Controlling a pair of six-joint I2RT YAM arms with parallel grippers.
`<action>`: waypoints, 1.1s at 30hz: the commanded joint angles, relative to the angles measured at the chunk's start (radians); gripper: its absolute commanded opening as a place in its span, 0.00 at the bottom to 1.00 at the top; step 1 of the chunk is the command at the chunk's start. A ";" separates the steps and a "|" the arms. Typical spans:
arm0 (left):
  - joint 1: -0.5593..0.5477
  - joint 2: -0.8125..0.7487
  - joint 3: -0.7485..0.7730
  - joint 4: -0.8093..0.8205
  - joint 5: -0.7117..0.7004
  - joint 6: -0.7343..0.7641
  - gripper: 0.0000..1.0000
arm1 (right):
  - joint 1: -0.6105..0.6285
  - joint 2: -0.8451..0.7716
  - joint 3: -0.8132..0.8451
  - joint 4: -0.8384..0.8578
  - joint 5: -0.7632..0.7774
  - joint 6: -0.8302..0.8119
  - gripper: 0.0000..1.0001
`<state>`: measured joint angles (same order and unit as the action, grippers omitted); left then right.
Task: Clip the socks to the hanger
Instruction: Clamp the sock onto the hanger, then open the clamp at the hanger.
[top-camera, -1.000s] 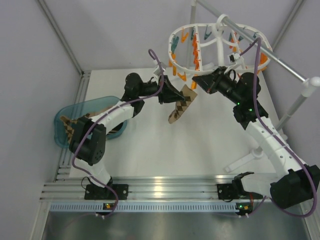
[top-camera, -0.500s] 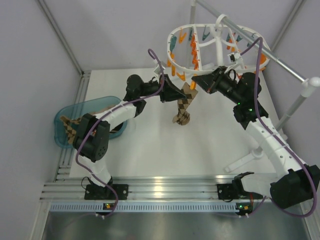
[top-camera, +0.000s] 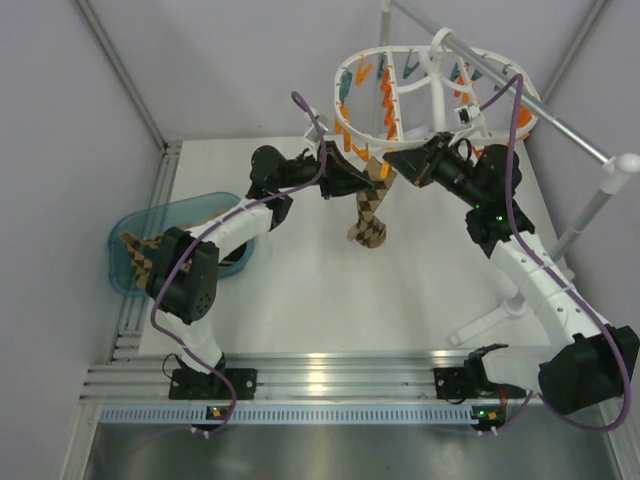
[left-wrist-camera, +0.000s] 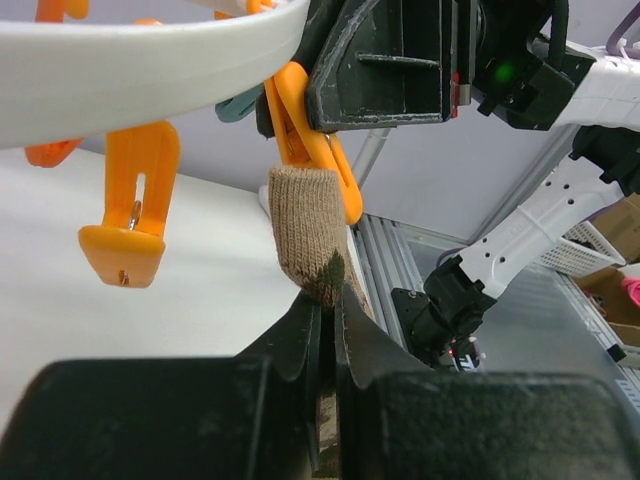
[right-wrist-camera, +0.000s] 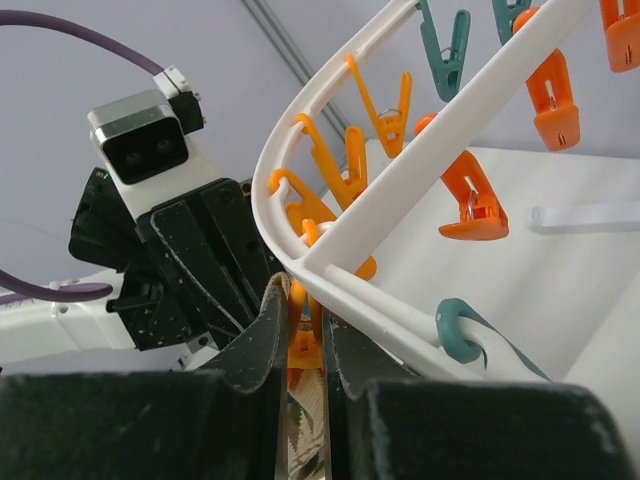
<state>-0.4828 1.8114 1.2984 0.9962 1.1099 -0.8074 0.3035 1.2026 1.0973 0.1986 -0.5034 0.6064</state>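
Observation:
My left gripper (top-camera: 362, 180) (left-wrist-camera: 328, 312) is shut on a brown-and-tan argyle sock (top-camera: 369, 212). It holds the sock's knitted end (left-wrist-camera: 305, 235) up against the lower end of an orange clip (left-wrist-camera: 312, 150) under the white hanger rim (left-wrist-camera: 130, 70). I cannot tell whether the sock sits between the clip's halves. My right gripper (top-camera: 393, 160) (right-wrist-camera: 305, 310) is shut on that same orange clip (right-wrist-camera: 303, 345), squeezing its top just under the hanger (top-camera: 436, 62) (right-wrist-camera: 400, 190). The rest of the sock hangs free above the table. A second argyle sock (top-camera: 138, 256) lies in the basket.
A teal basket (top-camera: 185, 212) stands at the table's left edge. A grey metal rod stand (top-camera: 565, 118) carries the hanger at the back right, its foot (top-camera: 490, 322) on the table. Several orange and teal clips (right-wrist-camera: 470, 205) dangle from the frame.
My left gripper has moved the sock up a little, close by the orange clip at the hanger's near rim. The right gripper has stayed on the clip.

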 joint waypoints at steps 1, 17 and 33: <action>-0.005 0.008 0.055 0.081 -0.021 -0.009 0.00 | 0.003 0.012 -0.002 0.045 -0.099 -0.005 0.00; -0.013 0.023 0.059 0.033 -0.078 0.031 0.22 | -0.006 0.005 0.007 0.012 -0.115 -0.031 0.51; -0.016 -0.231 -0.205 -0.228 -0.395 0.574 0.58 | -0.083 -0.018 0.009 -0.030 -0.162 -0.060 0.54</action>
<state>-0.4919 1.6245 1.1088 0.7799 0.8410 -0.3687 0.2382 1.2041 1.0973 0.1699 -0.6384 0.5686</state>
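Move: My left fingers hold the sock's cuff, its top edge about 3 cm above them; the orange clip it goes into is some 3 cm to their right, 1 cm ahead and 3 cm up. My right fingers already squeeze that clip, with the cuff about 2 cm to their left. The neighbouring orange clip hangs roughly 4 cm ahead and 5 cm left of my right hand, a teal one about 3 cm ahead and 6 cm right. I open my right fingers first and let the orange clip shut on the cuff, while my left hand eases the sock about 1.5 cm forward and slightly right. Then my left fingers open, let go of the cuff and draw off down and left, turning some 20 degrees counter-clockwise; my right hand, still open around the clip, drifts about 2 cm right and slightly down. ##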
